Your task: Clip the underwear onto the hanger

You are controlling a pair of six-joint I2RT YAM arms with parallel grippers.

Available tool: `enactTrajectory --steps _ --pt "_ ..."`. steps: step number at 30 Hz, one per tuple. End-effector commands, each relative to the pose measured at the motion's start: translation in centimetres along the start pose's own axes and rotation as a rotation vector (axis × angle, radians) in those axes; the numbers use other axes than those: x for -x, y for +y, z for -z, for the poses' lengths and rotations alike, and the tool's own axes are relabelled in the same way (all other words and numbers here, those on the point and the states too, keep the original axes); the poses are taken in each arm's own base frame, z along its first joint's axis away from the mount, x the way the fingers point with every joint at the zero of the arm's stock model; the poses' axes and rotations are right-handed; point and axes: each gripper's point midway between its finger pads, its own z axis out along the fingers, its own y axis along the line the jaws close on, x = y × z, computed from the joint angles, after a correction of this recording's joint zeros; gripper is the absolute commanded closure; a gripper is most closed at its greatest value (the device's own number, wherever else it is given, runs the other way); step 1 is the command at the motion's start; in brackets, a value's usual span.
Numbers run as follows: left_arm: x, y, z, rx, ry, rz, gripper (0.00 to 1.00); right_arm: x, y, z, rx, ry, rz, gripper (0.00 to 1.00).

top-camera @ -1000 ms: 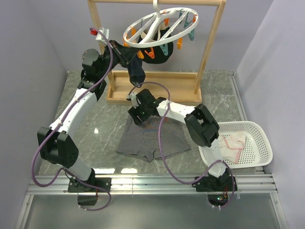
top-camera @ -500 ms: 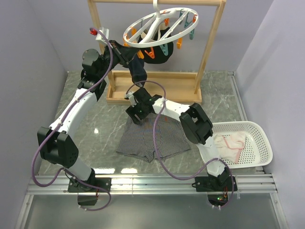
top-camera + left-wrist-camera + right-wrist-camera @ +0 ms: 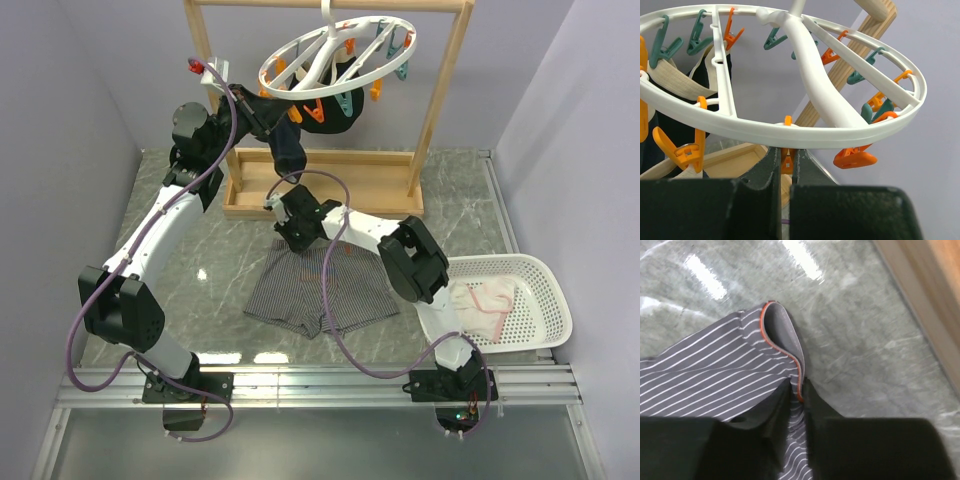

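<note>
The grey striped underwear (image 3: 310, 292) lies on the marble table below the wooden frame. My right gripper (image 3: 292, 232) is shut on its waistband; in the right wrist view the fingertips (image 3: 798, 390) pinch the orange-edged band of the underwear (image 3: 715, 375), which is bunched up from the table. The white ring hanger (image 3: 338, 60) hangs from the top bar of the frame. My left gripper (image 3: 282, 112) is up under its near rim, shut on an orange clothespin (image 3: 786, 161) below the hanger ring (image 3: 790, 132).
A dark garment (image 3: 288, 145) hangs clipped to the hanger. The wooden frame (image 3: 440, 110) stands at the back on its base tray (image 3: 330, 195). A white basket (image 3: 545, 300) with a pinkish-white cloth (image 3: 485, 305) sits at the right.
My right gripper has moved a little back toward the frame and up, pulling the underwear's waistband with it. The left arm has not moved.
</note>
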Motion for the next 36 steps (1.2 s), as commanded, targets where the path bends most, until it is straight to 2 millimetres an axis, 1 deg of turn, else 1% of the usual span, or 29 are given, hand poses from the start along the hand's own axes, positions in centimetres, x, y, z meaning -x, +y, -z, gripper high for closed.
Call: enactTrajectory --steps 1,2,3,4,5,6,7,9,10,11,12,13,15,16,18,19,20,21,22,24,25,26,27,29,30,33,36 --pt "1.9 -1.8 -0.2 -0.059 -0.057 -0.033 1.0 -4.5 0.9 -0.4 -0.008 0.133 0.012 0.81" --pt "1.8 -1.8 -0.2 -0.061 -0.054 -0.033 1.0 -4.4 1.0 -0.1 0.002 0.126 0.03 0.93" --pt "1.8 -1.8 -0.2 -0.061 -0.054 -0.033 1.0 -4.6 0.9 -0.2 0.002 0.126 0.035 0.99" --pt "1.9 -1.8 -0.2 -0.06 -0.055 -0.031 1.0 -4.3 0.9 0.0 -0.004 0.115 0.039 1.0" --pt "1.9 -1.9 -0.2 -0.061 -0.056 -0.03 1.0 -3.6 0.9 0.7 -0.005 0.087 0.048 1.0" --pt "1.8 -1.7 -0.3 -0.058 -0.052 -0.029 1.0 -3.5 0.9 1.0 -0.004 0.072 0.057 1.0" --pt "1.7 -1.7 -0.2 -0.06 -0.049 -0.026 1.0 -2.5 0.9 1.9 -0.006 0.038 0.065 1.0" --pt "1.6 -1.6 -0.2 -0.057 -0.046 -0.025 1.0 -1.5 1.1 2.8 0.002 -0.006 0.082 1.0" --pt "1.6 -1.7 -0.2 -0.057 -0.046 -0.025 1.0 -0.3 1.2 4.1 -0.002 -0.05 0.088 1.0" --pt "1.5 -1.6 -0.1 -0.054 -0.042 -0.022 1.0 -0.1 1.2 4.7 -0.002 -0.066 0.092 1.0" --pt "1.4 -1.7 -0.1 -0.053 -0.041 -0.021 1.0 0.8 1.0 5.4 -0.009 -0.102 0.095 1.0" --pt "1.5 -1.7 0.0 -0.054 -0.042 -0.025 1.0 2.0 1.1 6.9 -0.014 -0.144 0.102 1.0" --pt "1.3 -1.7 0.1 -0.05 -0.034 -0.024 1.0 3.0 0.9 8.3 -0.023 -0.186 0.105 1.0" --pt "1.3 -1.7 0.2 -0.049 -0.033 -0.027 1.0 3.9 0.7 9.8 -0.035 -0.223 0.106 1.0" --pt "1.0 -1.6 0.3 -0.043 -0.023 -0.026 1.0 4.8 0.3 11.1 -0.064 -0.257 0.111 1.0" --pt "0.8 -1.5 0.4 -0.04 -0.017 -0.026 1.0 5.6 0.1 12.5 -0.082 -0.293 0.111 1.0" --pt "0.6 -1.3 0.4 -0.035 -0.01 -0.024 1.0 5.9 -0.4 13.2 -0.115 -0.31 0.11 1.0" --pt "0.4 -1.2 0.5 -0.034 -0.003 -0.023 1.0 6.3 -0.5 13.6 -0.126 -0.333 0.11 1.0" --pt "0.4 -1.3 0.6 -0.034 -0.003 -0.025 1.0 6.9 -0.8 14.7 -0.15 -0.361 0.11 1.0" --pt "0.3 -1.2 0.7 -0.03 -0.001 -0.025 1.0 7.4 -1.1 15.5 -0.171 -0.392 0.106 1.0" --pt "0.2 -1.1 0.7 -0.027 0.004 -0.024 1.0 7.8 -1.2 16.5 -0.182 -0.419 0.106 1.0" --pt "0.1 -1.1 0.7 -0.026 0.005 -0.024 1.0 7.9 -1.4 16.8 -0.199 -0.429 0.104 1.0" --pt "0.1 -1.1 0.7 -0.025 0.006 -0.027 1.0 8.6 -1.3 17.7 -0.205 -0.467 0.105 1.0" --pt "0.0 -1.0 0.8 -0.02 0.013 -0.026 1.0 8.9 -2.2 18.6 -0.256 -0.503 0.101 1.0" --pt "-0.1 -0.9 0.9 -0.017 0.014 -0.031 1.0 9.3 -2.2 19.4 -0.267 -0.527 0.103 1.0" --pt "-0.5 -0.7 1.0 -0.01 0.027 -0.033 1.0 9.7 -2.7 20.4 -0.301 -0.557 0.11 1.0" --pt "-0.8 -0.5 1.1 -0.003 0.038 -0.032 1.0 10.5 -2.8 21.9 -0.318 -0.584 0.116 1.0"
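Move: The right hand is low over the table with the underwear's waistband, its left part, right at the fingertips, 1 cm or so below the hand point. The underwear's middle is about 10 cm back and 6 cm to the right; the stand's front board lies some 10 cm ahead and 6 cm right. The orange clip is about 7 cm ahead, 1 cm left and 43 cm up. For the left hand, the waistband is about 43 cm below, 7 cm back, 1 cm right. Down at the table, the right hand shuts its fingers on the waistband's edge, then draws it back about 3 cm and slightly right. From there it lifts quickly, ending some 18 cm up and slightly right of its start, easing forward again as the fingers tip up and outward by about 25 degrees, towards the orange clip. The left hand keeps that clip squeezed, sinking only 1.5 cm with the ring. ##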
